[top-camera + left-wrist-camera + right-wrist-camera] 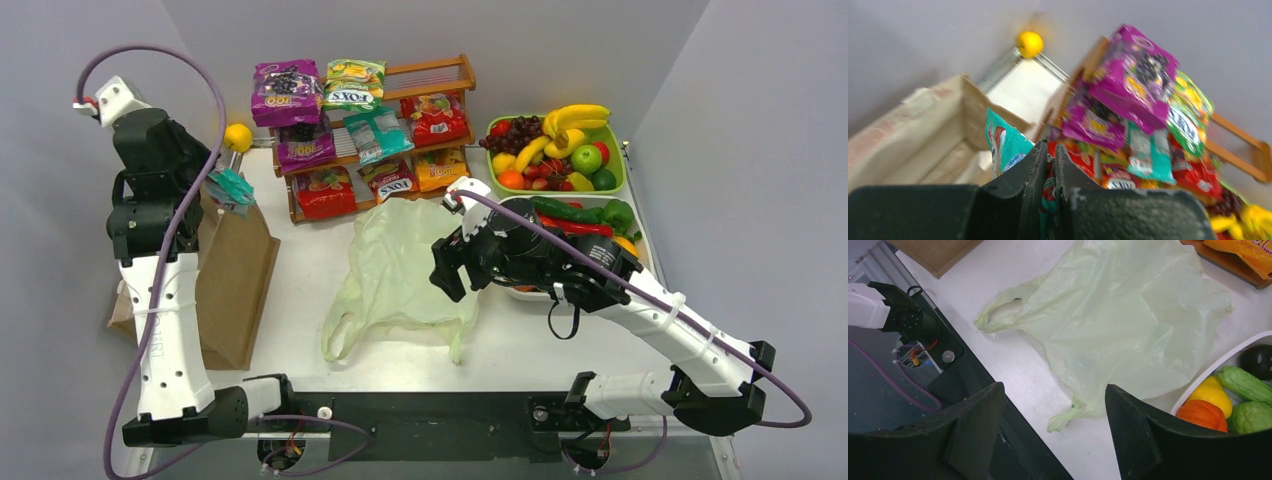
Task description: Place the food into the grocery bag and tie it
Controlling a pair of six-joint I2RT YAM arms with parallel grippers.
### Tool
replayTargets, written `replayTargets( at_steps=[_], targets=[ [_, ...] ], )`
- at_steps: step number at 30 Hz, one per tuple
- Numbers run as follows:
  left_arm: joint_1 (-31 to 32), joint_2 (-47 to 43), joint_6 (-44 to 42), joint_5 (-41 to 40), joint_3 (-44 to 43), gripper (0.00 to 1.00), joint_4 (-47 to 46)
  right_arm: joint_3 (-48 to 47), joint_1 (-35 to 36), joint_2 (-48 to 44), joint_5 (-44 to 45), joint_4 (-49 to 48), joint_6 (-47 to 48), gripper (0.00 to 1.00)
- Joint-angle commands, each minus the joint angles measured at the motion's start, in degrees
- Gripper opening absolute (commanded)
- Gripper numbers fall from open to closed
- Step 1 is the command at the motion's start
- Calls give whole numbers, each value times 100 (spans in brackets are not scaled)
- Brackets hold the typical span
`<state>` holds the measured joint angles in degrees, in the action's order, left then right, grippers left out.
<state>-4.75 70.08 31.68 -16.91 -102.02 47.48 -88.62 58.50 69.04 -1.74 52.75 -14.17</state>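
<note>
The pale green grocery bag lies flat and crumpled mid-table, its two loop handles toward the near edge. My right gripper hovers open over the bag's right near corner; in the right wrist view the grocery bag fills the area above the right gripper, with one twisted handle between the fingers. My left gripper is raised at far left, shut on a teal snack packet, above the brown paper bag. More food sits as snack packets on a wooden rack and toy fruit in a tray.
A white tray of toy vegetables lies right beside the right gripper. A yellow ball sits at the back left. The brown paper bag stands open under the left gripper. The table's dark front edge runs near the bag handles.
</note>
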Motion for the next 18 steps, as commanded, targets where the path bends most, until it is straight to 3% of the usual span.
replayTargets(
  at_steps=[1,9,13,18],
  targets=[
    [-531,71,-499,-466,-476,0,-186,-79,47,134,-156,-155,-108,70],
    [-1707,273,-692,-369,-446,0,-369,-242,310,490,-192,-90,-208,70],
    [-1840,362,-775,-610,-318,0,-394,-338,486,702,-156,-52,-258,70],
    [-1948,82,-577,-289,469,0,-672,-510,655,953,-76,27,-257,70]
  ],
)
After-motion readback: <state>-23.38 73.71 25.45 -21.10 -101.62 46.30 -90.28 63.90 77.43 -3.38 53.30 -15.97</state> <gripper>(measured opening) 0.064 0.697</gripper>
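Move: The cardboard box, over whose side the left hand carries the teal packet, has its middle about 10 cm back from that hand, 10 cm to its left and 30 cm below; the snack rack stands some 18 cm ahead and 23 cm right of it, 27 cm lower. From the open right hand, the green grocery bag's middle lies about 12 cm ahead, 9 cm left and 32 cm down; its left handle is level with the hand, 21 cm left and equally low. Leftward, the left hand swings some 12 cm over the cardboard box, drifting slightly back and beginning to sink late, and turns about 20 degrees counter-clockwise with its fingers still shut on the teal packet. The right hand, fingers staying open, eases left and down over the green bag, about 4 cm each way and a little back, tipping slightly downward without touching it. ##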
